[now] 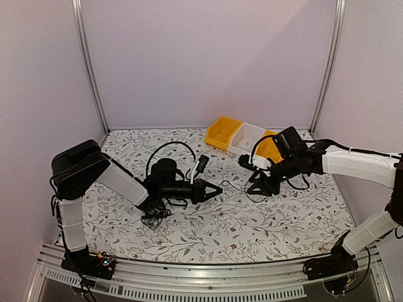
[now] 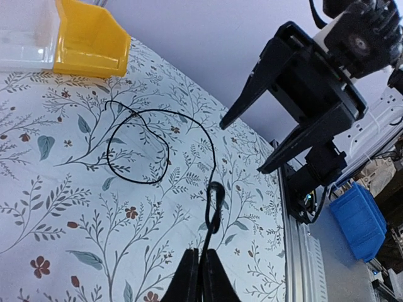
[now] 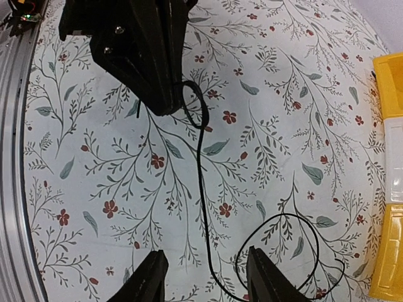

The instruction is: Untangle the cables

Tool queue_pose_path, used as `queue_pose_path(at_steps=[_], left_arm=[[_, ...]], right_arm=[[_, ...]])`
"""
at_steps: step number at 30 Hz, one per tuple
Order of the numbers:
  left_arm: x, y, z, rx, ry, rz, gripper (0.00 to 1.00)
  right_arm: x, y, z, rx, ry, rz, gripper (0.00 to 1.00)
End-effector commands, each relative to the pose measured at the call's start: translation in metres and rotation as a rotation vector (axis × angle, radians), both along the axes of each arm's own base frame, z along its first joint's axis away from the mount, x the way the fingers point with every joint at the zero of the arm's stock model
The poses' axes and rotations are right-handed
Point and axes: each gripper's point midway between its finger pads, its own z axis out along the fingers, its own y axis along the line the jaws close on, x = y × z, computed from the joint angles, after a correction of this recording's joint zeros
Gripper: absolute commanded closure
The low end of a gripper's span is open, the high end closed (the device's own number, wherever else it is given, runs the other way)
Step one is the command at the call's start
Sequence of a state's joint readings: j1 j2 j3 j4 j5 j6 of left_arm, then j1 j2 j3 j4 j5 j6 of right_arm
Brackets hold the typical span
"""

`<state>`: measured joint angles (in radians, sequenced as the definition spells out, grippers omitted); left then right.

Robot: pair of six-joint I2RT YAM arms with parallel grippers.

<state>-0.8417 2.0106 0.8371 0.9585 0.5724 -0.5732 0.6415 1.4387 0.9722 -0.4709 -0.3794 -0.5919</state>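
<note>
A thin black cable (image 2: 135, 148) lies on the floral table in a loose loop, and one end rises into my left gripper (image 2: 203, 277), which is shut on it. In the top view the left gripper (image 1: 217, 188) sits mid-table, with the cable (image 1: 234, 186) running right to my right gripper (image 1: 255, 189). The right gripper (image 3: 203, 253) is open, and the cable (image 3: 201, 182) passes between its fingers without touching them. A loop (image 3: 296, 248) lies beside its right finger. A small scribbly clump of cables (image 1: 154, 217) lies under the left arm.
Two yellow bins (image 1: 222, 132) (image 1: 269, 146) and a white bin (image 1: 245, 138) stand at the back right. A black-and-white wrist camera sits behind the left gripper. The metal table rail (image 2: 296, 251) runs along the edge, with a blue bin (image 2: 359, 217) beyond it.
</note>
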Motion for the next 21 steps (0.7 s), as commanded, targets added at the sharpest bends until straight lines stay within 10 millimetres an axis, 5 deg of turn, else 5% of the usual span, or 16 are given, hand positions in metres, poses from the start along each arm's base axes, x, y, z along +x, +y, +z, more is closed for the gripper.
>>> queue_pose_path(at_steps=[1,21], left_arm=[[-0.023,-0.008,0.037,-0.039,-0.135,-0.072,1.0],[-0.042,-0.024,0.041,-0.011,-0.186,-0.111,1.0]], right_arm=[[-0.002,0.026,0.024,0.105,0.068,0.057,0.52],[-0.039,0.042,0.027,0.221,0.241,0.21,0.57]])
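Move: Hanging in the air from the left fingertips, the small loop in the cable lies about 8 cm to the right hand's left, 1 cm ahead and some 3 cm lower. The left fingertips pinching the cable are 11 cm to the right hand's left, 1 cm back and 3 cm lower. On the table, the wide cable ring is about 6 cm ahead, 2 cm right and 12 cm below. From the left hand, the small loop is 3 cm right and 2 cm ahead, level with it. Closing in on the small loop, the right hand goes about 4 cm left, rising a little and then drawing back nearly 3 cm; its wrist swings some 20 degrees so the half-open fingers point more squarely at the left hand. The left hand, still pinching the cable, quickly moves about 4 cm back and as much up, drifting slightly right, then holds still to present the loop. ##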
